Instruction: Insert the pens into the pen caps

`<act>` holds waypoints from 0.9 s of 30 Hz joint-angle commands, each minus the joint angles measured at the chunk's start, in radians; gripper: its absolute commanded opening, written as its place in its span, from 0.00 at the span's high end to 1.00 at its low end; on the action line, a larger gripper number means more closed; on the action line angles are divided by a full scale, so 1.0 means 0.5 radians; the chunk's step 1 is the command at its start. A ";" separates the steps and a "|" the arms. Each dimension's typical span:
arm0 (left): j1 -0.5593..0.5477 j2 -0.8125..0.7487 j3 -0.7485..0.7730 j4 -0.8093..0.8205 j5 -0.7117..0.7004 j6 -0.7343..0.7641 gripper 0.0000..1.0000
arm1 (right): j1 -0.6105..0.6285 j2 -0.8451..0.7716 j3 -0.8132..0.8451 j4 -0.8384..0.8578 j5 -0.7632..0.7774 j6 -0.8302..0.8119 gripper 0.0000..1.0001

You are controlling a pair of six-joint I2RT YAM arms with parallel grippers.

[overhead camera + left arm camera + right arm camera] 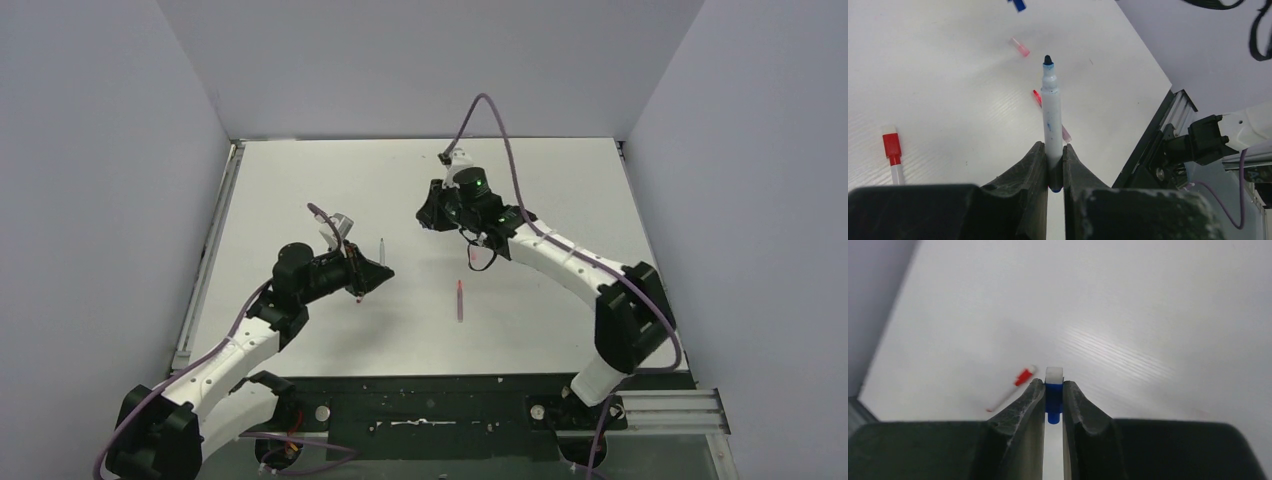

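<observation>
My left gripper [385, 272] [1052, 147] is shut on the tail of a whitish, blue-tipped pen [1050, 110], whose bare tip points away from the camera. My right gripper [428, 215] [1053, 385] is shut on the blue pen cap [1053, 392], whose white end pokes out past the fingertips. Beneath the left gripper lies a whitish pen [382, 250] [893, 150] [1013, 390] with a red cap on it. The pinkish-red pen [460, 300] [1037, 96] lies uncapped on the table ahead of the left gripper. A pale pink cap [1020, 48] lies beyond it.
The white table [560, 190] has grey walls on three sides and a black rail [1148, 150] along its near edge. A purple cable [500, 150] loops above the right arm. A small blue piece [1018, 4] shows at the top edge of the left wrist view.
</observation>
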 commanded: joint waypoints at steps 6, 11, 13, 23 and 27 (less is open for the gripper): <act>-0.019 -0.024 -0.071 0.632 0.084 -0.278 1.00 | 0.236 -0.557 -0.241 1.084 -0.183 0.452 1.00; -0.019 -0.004 -0.015 0.682 0.096 -0.285 1.00 | 0.322 -0.541 -0.173 1.112 -0.260 0.502 1.00; -0.019 0.000 0.013 0.680 0.101 -0.279 1.00 | 0.345 -0.536 -0.174 1.116 -0.258 0.501 1.00; -0.019 -0.044 0.110 0.592 0.085 -0.224 1.00 | 0.384 -0.508 -0.153 1.073 -0.269 0.473 1.00; -0.019 -0.055 0.145 0.528 0.082 -0.185 1.00 | 0.395 -0.513 -0.159 1.056 -0.259 0.451 1.00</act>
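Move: About 12 cm ahead of the left hand, 6 cm to its right and 3 cm lower is the blue cap held by the right hand; the capped red pen lies 7 cm ahead, 6 cm left, 16 cm below. From the right hand, the tip of the left's upright blue pen is some 11 cm back, 7 cm left, 10 cm up. The pink cap lies 2 cm ahead, 9 cm right, the pink pen 9 cm back, 7 cm right, both 13 cm below. Swinging up fast by some 18 cm while drawing back and left about 8 cm each way, the right hand carries the pinched blue cap over the pen tip, its fingers tilting up from slanting down to roughly level; the climb ends early and it eases on back and left. The left hand keeps hold of the blue pen, raising it about 6 cm and leaning its tip some 10 degrees leftward. ##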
